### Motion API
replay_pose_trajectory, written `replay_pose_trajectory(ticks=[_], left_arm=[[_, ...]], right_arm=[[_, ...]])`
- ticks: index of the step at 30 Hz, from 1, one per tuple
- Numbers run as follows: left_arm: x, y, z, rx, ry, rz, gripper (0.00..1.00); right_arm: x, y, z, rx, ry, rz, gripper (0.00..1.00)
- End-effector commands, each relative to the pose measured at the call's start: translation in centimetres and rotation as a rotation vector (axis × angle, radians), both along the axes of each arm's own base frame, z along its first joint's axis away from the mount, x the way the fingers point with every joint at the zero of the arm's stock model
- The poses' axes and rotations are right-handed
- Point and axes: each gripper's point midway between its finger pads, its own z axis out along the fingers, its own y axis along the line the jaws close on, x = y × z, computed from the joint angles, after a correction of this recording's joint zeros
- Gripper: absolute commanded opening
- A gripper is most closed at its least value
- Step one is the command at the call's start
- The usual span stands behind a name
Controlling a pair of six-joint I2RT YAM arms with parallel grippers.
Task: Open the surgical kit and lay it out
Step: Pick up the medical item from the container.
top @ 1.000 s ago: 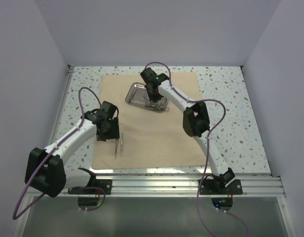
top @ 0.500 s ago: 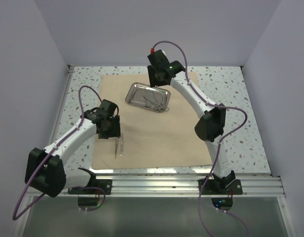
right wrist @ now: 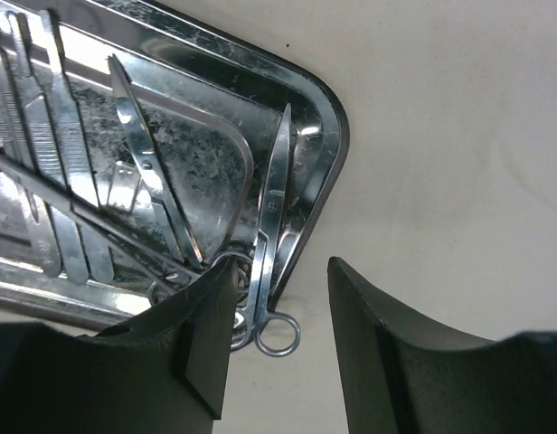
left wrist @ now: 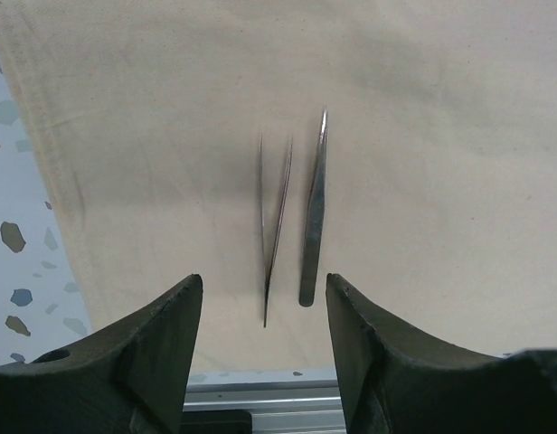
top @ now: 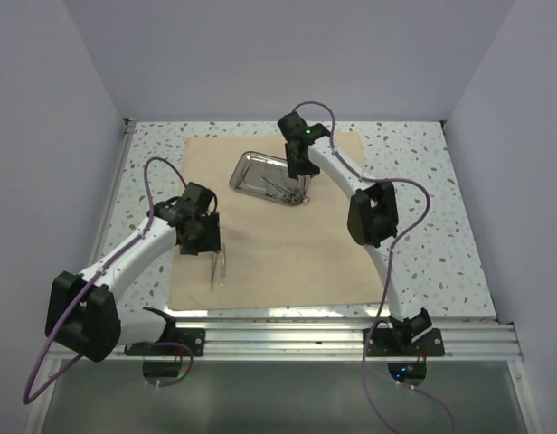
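Observation:
The beige cloth wrap (top: pixel 287 253) lies spread flat on the table. On its far part sits the shiny steel tray (top: pixel 245 163), and several slim instruments are piled at its right end (top: pixel 287 190). In the right wrist view, scissors (right wrist: pixel 271 217) lean on the tray rim (right wrist: pixel 325 117) with their ring handles hanging outside it. My right gripper (top: pixel 297 168) (right wrist: pixel 280 267) hovers open over that corner, its fingers either side of the handles. Two tweezers (top: pixel 217 267) lie side by side on the cloth's near left. My left gripper (top: pixel 204 242) (left wrist: pixel 263 289) stands open just above them, holding nothing.
The speckled table (top: pixel 423 226) runs around the cloth, with white walls on three sides. A metal rail (top: pixel 287 339) runs along the near edge, close in front of the tweezers' near ends (left wrist: pixel 260 393).
My right gripper went from shut at the tray to open, lifted away toward the back, then came down again over the tray's right end. The left arm has stayed still.

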Motion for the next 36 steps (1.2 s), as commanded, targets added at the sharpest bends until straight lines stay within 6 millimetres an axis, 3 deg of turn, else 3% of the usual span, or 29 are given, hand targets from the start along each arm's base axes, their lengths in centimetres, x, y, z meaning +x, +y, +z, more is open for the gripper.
replay_pose_trajectory(ticks=[1,6,15,21,22,26,29,32,36], left_arm=[[0.0,0.1,1.1,0.002,-0.034,-0.018,0.61],[-0.5,0.8,1.0,0.027,-0.029,-0.012,0.61],[-0.6,1.4,0.9,0.058,-0.027,-0.008,0.61],[-0.2,1.4,0.9,0.068,-0.027,-0.010,0.61],[-0.1,1.4,1.0,0.070,-0.028,-0.011,0.61],[0.0,1.4,0.9,0.076,-0.023,-0.015,0.61],[0.2,1.4,0.9,0.079,-0.023,-0.017,0.61],[0.4,1.3,0.9,0.078,-0.024,-0.020,0.61],[0.6,1.2,1.0,0.075,-0.026,-0.022,0.61]], right_arm=[[1.0,0.6,0.6,0.051,-0.017,-0.013,0.48],[1.0,0.8,-1.8,0.052,0.024,0.002,0.46],[0.9,1.4,-4.5,0.069,0.071,0.015,0.44],[-0.5,1.3,-7.7,0.078,0.161,-0.011,0.41],[-0.7,1.4,-8.0,0.086,0.176,-0.024,0.38],[-1.9,1.2,-10.2,0.088,0.242,-0.040,0.11],[-2.6,1.0,-11.1,0.077,0.275,-0.040,0.01],[-3.1,0.9,-11.7,0.072,0.300,-0.038,0.00],[-2.6,1.3,-10.5,0.103,0.276,-0.032,0.00]])
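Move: The open scissors at the tray's right end lie under the right hand, about 2 cm ahead, 1 cm to its left and 6 cm down, rings over the near rim. At that depth, a second pair of scissors lies some 3 cm ahead and 7 cm left of the hand, and the tray's middle 3 cm ahead and 9 cm left. From the left hand, the first scissors are roughly 25 cm ahead, 22 cm right and 7 cm down. The right hand sinks about 5.5 cm, shifts 2 cm left, and closes its fingers on the scissors' shanks. ##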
